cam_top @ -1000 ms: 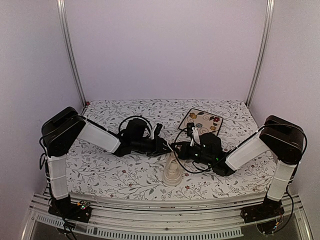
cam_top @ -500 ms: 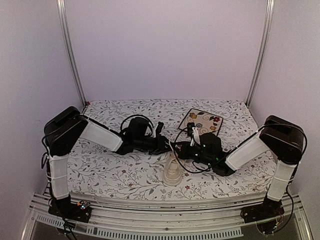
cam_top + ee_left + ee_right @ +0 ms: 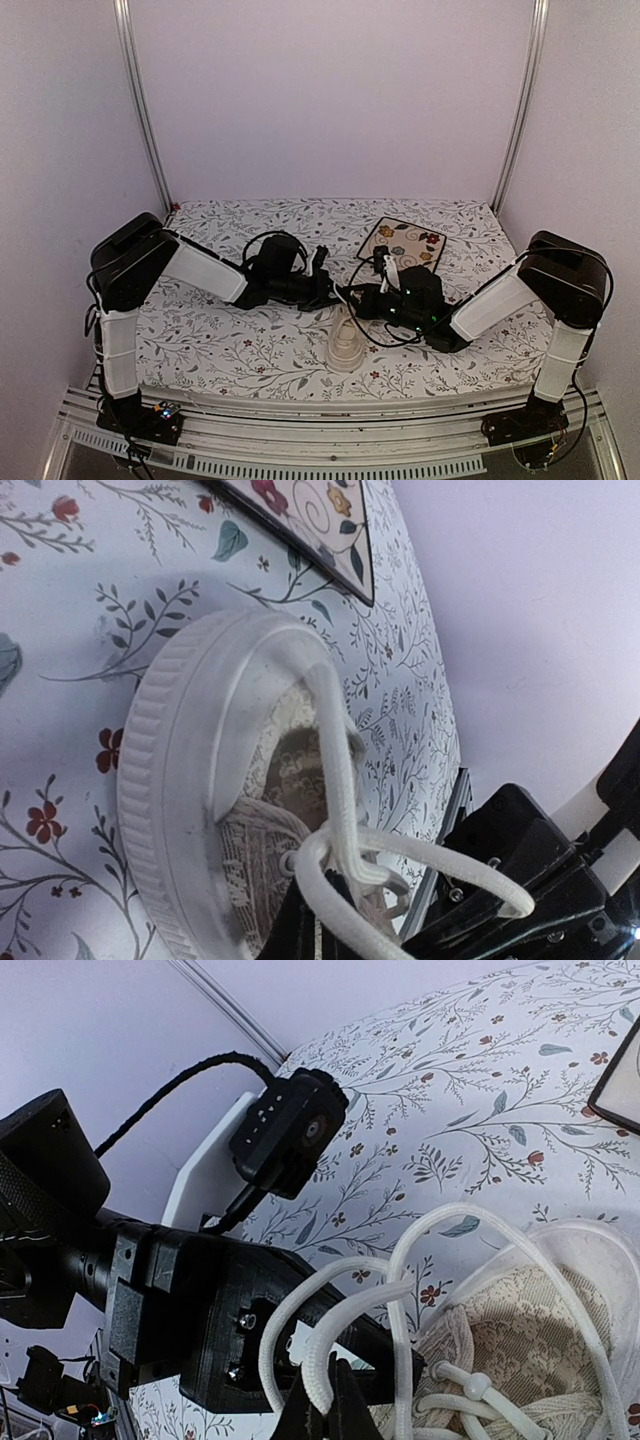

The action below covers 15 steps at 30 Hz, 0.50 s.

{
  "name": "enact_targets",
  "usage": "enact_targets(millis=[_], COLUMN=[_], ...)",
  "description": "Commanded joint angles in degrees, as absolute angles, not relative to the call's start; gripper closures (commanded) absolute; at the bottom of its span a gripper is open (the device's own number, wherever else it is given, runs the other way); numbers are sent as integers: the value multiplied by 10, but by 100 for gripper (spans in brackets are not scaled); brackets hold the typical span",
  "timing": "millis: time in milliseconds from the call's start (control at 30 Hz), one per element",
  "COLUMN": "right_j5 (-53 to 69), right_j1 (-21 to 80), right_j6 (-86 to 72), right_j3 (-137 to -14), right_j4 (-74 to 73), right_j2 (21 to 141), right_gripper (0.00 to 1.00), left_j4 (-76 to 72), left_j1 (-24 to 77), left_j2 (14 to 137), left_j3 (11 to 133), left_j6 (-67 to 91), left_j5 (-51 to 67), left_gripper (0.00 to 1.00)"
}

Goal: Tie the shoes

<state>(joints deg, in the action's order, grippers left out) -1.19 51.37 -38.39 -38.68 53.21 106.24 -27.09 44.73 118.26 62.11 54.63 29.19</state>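
Observation:
The cream-white shoe (image 3: 346, 348) lies near the table's front edge, its rubber toe cap (image 3: 165, 770) turned towards the arms. White laces (image 3: 335, 730) rise from the eyelets in loops. My left gripper (image 3: 333, 290) hangs just above and behind the shoe. In the left wrist view the left gripper (image 3: 312, 932) is shut, with a lace loop at its tips. My right gripper (image 3: 362, 300) faces it from the right, tips almost touching. In the right wrist view the right gripper (image 3: 335, 1408) is shut on a loop of lace (image 3: 330, 1360) over the shoe's tongue (image 3: 520, 1345).
A square floral tile (image 3: 402, 242) lies behind the right arm on the flowered tablecloth (image 3: 230, 350). The left arm's black gripper body (image 3: 190, 1330) and its wrist camera (image 3: 290, 1130) sit close in front of the right gripper. Black cables loop over both wrists.
The left gripper's jaws have closed at the lace. The left arm has shifted slightly to the right and towards the back. The right arm has stayed still, holding its loop.

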Motion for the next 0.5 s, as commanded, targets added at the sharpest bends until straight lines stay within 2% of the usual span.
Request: enact_targets(millis=[0, 67, 100, 233, 467], right_j5=[-16, -26, -32, -51, -58], right_j1=[519, 519, 519, 519, 519], right_j6=[-382, -373, -367, -340, -329], right_j3=[-383, -380, -377, -355, -286], right_j4=[532, 513, 504, 468, 415], right_j2=[1058, 1041, 1030, 983, 880], right_gripper=[98, 96, 92, 64, 41], left_j4=[-273, -268, -265, -262, -259], left_j1=[446, 443, 442, 432, 415], left_j2=[1170, 1154, 1145, 1108, 1084], left_j3=[614, 603, 597, 570, 540], left_j6=[537, 531, 528, 522, 520], left_j5=[276, 259, 246, 231, 223], left_gripper=[100, 100, 100, 100, 100])
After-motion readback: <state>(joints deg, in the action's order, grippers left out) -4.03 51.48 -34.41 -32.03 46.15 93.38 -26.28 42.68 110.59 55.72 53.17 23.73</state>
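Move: The hands nearly meet over the shoe laces, the left hand roughly 3 cm to the left of the right. The lace knot is about 2 cm right of the left hand, 1 cm back and 2 cm below; from the right hand it is 2 cm left, 1 cm back and 5 cm down. The shoe's middle lies some 6 cm back and 2 cm right of the left hand, the flowered mat about 17 cm ahead and 15 cm right. The right fingers let go of the lace they had pinched, opening to about half while that hand backs off some 4 cm to the right, rising and drawing back towards its base. The left hand, its fingers staying shut, also pulls away from the knot, about 4 cm to the left and then up as well, turning slightly counter-clockwise. ##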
